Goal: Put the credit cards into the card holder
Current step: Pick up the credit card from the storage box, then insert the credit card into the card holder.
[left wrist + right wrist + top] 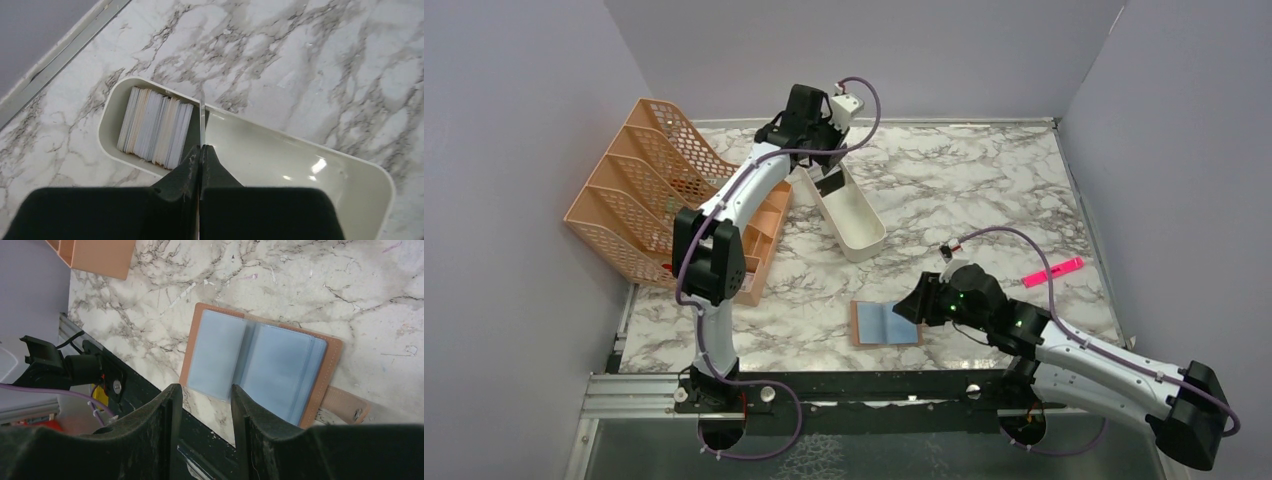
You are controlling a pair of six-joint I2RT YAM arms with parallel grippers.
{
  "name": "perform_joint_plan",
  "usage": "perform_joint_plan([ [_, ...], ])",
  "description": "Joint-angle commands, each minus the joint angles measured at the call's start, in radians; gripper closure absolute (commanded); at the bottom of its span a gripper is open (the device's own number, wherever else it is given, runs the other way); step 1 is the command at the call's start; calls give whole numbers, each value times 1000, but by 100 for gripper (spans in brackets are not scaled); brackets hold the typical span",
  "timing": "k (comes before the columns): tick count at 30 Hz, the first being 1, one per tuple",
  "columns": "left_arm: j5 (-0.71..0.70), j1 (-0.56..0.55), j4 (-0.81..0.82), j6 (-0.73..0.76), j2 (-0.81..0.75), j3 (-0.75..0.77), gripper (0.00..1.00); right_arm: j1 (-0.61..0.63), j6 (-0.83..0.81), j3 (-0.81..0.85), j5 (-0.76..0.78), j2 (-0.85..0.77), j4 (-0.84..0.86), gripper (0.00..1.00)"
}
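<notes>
The card holder [886, 322] lies open and flat near the table's front edge, tan with pale blue sleeves [260, 365] and its snap strap to the right. My right gripper [204, 389] stands open just above the holder's near edge, nothing between its fingers; in the top view it [911, 305] is at the holder's right side. At the far end of the white tray [300, 165] my left gripper [202, 147] is shut on one credit card [202, 120], seen edge-on, dark in the top view [830, 184]. A stack of credit cards [156, 127] stands on edge in the tray's end.
An orange mesh file rack [639, 190] fills the left side beside the left arm. A pink highlighter [1054, 272] lies at the right, behind the right arm. The white tray [859, 225] runs diagonally across the back middle. Grey walls enclose the table.
</notes>
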Motion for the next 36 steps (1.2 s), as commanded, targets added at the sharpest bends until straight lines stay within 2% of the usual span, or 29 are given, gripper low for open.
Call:
perform_joint_plan([
  [1, 135, 2, 11, -247, -134, -50, 100, 5, 14, 4, -20, -26, 19, 54],
  [5, 213, -6, 65, -427, -237, -184, 100, 5, 25, -2, -21, -42, -2, 54],
  [10, 299, -9, 237, -634, -431, -438, 100, 5, 59, -21, -64, -79, 29, 55],
  [14, 403, -10, 483, -859, -601, -690, 100, 5, 110, -52, -98, -144, 151, 55],
  [19, 510, -31, 851, -1204, -760, -1002, 100, 5, 183, -61, -62, -211, 268, 54],
  [27, 449, -117, 912, -1337, -929, -1155, 100, 5, 340, -127, -19, -220, 555, 57],
  [36, 455, -216, 966, -1382, -915, -1195, 100, 5, 398, -101, -29, -108, 666, 58],
])
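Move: My left hand already holds a dark credit card above the storage box. The waiting right gripper lies about 34 cm back, 15 cm to the right and 7 cm lower. The remaining cards are some 12 cm below my left hand and 3 cm ahead; the box's middle is 7 cm back and 3 cm right. From my right hand, the held card is roughly 36 cm ahead and 13 cm left, the card holder 3 cm left and 10 cm below. I lift the card slightly with my left hand, then sweep it back about 29 cm and on upward, away from the storage box towards my right gripper, rolling the wrist some 70 degrees until the fingers point right, nearly level, still pinching. Meanwhile my right hand rises about 12 cm off the card holder's height, swings its half-open fingers level towards the left and edges left to meet the card. ##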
